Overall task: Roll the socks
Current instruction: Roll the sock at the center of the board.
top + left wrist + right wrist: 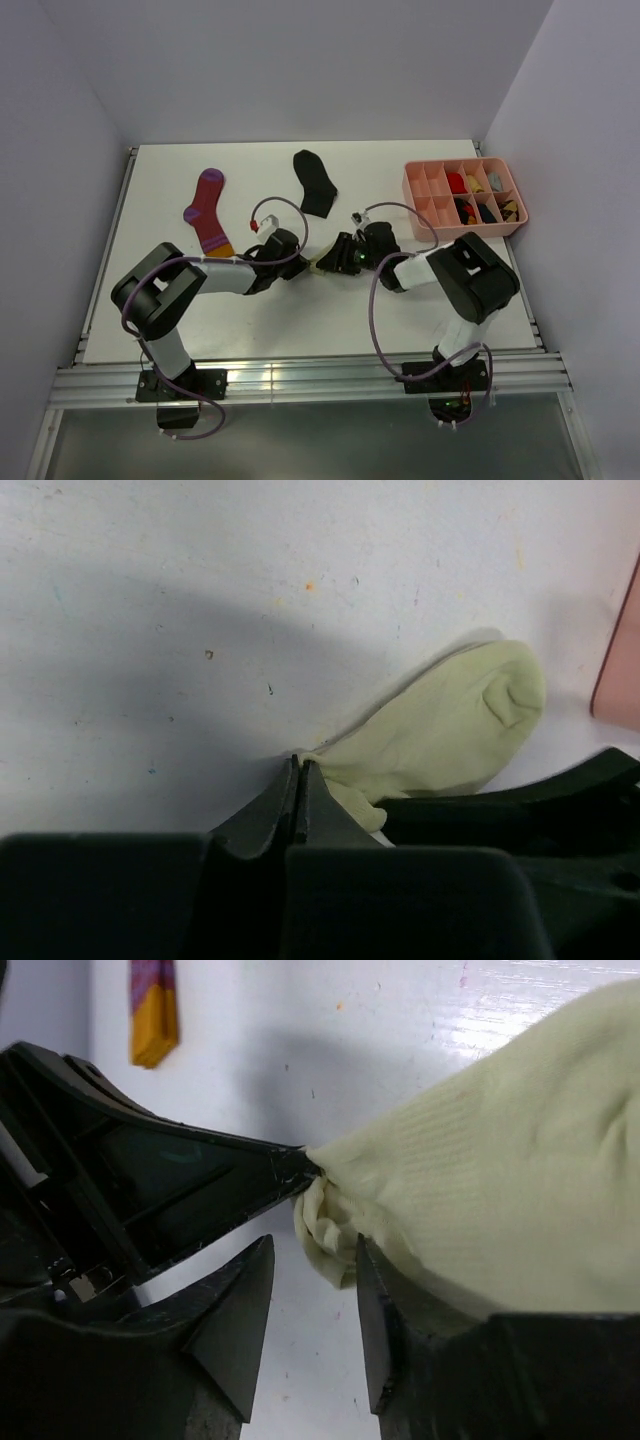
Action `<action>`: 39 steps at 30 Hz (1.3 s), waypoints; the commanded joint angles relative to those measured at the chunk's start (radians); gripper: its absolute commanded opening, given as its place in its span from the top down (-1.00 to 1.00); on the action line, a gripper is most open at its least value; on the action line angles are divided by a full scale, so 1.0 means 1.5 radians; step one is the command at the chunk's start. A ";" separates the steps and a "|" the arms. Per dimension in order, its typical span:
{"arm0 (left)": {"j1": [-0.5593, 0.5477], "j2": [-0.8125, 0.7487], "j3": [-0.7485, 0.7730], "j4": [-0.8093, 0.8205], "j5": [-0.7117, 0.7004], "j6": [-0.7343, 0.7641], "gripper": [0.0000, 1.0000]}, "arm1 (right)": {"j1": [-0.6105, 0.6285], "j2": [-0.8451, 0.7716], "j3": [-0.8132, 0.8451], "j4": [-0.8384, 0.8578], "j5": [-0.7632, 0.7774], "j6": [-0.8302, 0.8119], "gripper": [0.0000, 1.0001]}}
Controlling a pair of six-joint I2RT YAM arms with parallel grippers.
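The small cream sock (pixel 450 730) lies on the white table between my two grippers, its near end bunched (pixel 330 1235). My left gripper (pixel 300 761) is shut, its tips pinching the sock's edge; the right wrist view shows it (pixel 298 1167) holding the drawn-out corner. My right gripper (pixel 314 1242) is open, the bunched end resting against its right finger (pixel 372 1300) with a gap to the left one. Both grippers meet mid-table (pixel 322 262). The magenta striped sock (pixel 208 210) and the black ankle sock (pixel 316 182) lie flat further back.
A pink compartment tray (pixel 410 195) holding several small rolled items stands at the back right; its edge (pixel 620 660) shows in the left wrist view. The magenta sock's orange cuff (pixel 152 1010) appears at the top left of the right wrist view.
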 commanded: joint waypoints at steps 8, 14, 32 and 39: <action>-0.016 -0.055 0.046 -0.165 -0.072 0.053 0.99 | 0.157 -0.171 0.048 -0.254 0.303 -0.276 0.07; -0.018 -0.060 0.063 -0.203 -0.075 0.062 0.99 | 0.231 -0.169 0.023 -0.176 0.381 -0.384 0.08; -0.017 -0.060 0.075 -0.232 -0.065 0.060 0.99 | 0.283 -0.036 0.063 -0.078 0.394 -0.461 0.06; -0.017 -0.072 0.066 -0.233 -0.068 0.046 0.99 | 0.283 0.008 0.102 -0.131 0.396 -0.446 0.13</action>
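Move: The small rolled cuff of the pale green sock sits right at my shut left fingertips, which already pinch it. It lies about 2 cm to the left of my open right hand and 1 cm below. The sock's flat toe runs off to the right, some 7 cm right of my left hand and 3 cm ahead. The black sock is about 20 cm ahead of my right hand. The striped sock lies about 24 cm left of my left hand and 12 cm ahead. My left hand keeps its pinch on the cuff and drags it about 4 cm to the left and a little back, rolling some 10 degrees. My open right hand lifts away leftward and back, rolling about 50 degrees counter-clockwise as seen from behind the hand. It then comes forward and down, still going left, until its fingers straddle the roll again without closing. ##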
